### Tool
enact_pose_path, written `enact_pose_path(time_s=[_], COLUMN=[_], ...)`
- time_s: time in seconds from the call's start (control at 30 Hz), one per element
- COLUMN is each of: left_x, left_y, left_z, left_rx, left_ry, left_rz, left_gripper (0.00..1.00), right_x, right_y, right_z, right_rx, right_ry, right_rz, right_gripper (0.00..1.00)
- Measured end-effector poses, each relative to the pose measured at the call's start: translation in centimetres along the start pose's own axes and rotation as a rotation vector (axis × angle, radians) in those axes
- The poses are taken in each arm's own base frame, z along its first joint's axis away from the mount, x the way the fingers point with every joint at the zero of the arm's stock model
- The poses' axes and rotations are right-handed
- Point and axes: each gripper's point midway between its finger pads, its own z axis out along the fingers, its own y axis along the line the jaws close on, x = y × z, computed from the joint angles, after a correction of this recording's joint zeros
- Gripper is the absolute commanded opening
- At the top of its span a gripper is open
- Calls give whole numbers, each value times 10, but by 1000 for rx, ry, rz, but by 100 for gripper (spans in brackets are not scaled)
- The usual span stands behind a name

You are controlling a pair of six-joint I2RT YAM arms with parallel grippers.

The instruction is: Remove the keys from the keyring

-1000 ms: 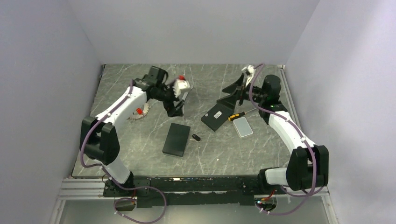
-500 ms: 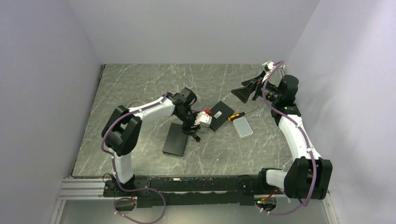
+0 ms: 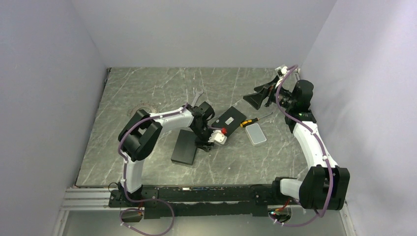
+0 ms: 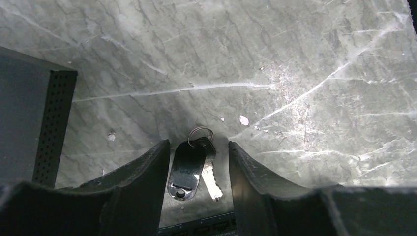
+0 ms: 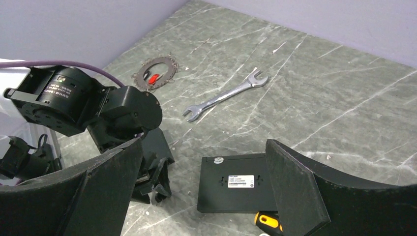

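The keyring (image 5: 156,74) is a small split ring that joins a silver key and a black fob. It lies at the table's middle, between my left gripper's fingers. My left gripper (image 4: 197,147) is open and low over the table's middle (image 3: 204,144). Between its fingers lies a small black fob (image 4: 186,164) with one silver key (image 4: 210,179) on a small split ring. My right gripper (image 5: 204,147) is open and empty, raised at the back right (image 3: 258,97).
A silver wrench (image 5: 226,94) lies behind the left arm. A black box (image 3: 231,118), an orange-handled screwdriver (image 3: 248,122) and a white case (image 3: 255,133) lie right of centre. A flat black box (image 3: 184,147) lies beside the left gripper.
My left arm has swung from behind the flat black box to the table's middle and come down over the black fob. My right arm rose toward the back right, then held still.
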Motion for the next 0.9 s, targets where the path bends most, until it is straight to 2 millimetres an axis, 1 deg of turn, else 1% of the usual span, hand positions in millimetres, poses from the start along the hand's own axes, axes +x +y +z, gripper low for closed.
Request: enact_pose_path(time_s=[0.07,0.2,0.43,0.57,0.77,0.9], left_x=[-1,-4,-11,-12,-15,-15], left_y=[0,-2,-5,-6,-7,-10], left_z=[1,4,11,12,12,7], left_rx=[1,7,16,21,23,34], left_ry=[0,5,16,19,15,31], left_rz=[13,30,67,71,73,48], left_gripper=[45,43,29,19,15,14], right_x=[0,0,0,0,0,0], right_y=[0,0,0,0,0,1], right_z=[0,0,0,0,0,0], right_rx=[0,0,-1,-1,-2,-4], right_ry=[0,0,0,0,0,1], right_rz=[0,0,0,0,0,0], right_gripper=[100,100,100,100,100,100])
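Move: The black fob with its small ring and key lies between the left hand's open fingers, about 1 cm back of the hand point and 1 cm below it. The black box is centred some 8 cm to this hand's left and 2 cm back; the flat black drive about 9 cm ahead and 9 cm to its right, both near table level. From the right hand the fob is roughly 13 cm back, 19 cm left and 27 cm down. Back and slightly to the right, low over the table, the left hand creeps about 2 cm along the fob towards its ring end, turning only a few degrees clockwise. Meanwhile its fingers close from half open to about a quarter and pinch the fob and small ring; once they have shut, the hand just begins to rise, by about half a centimetre. ##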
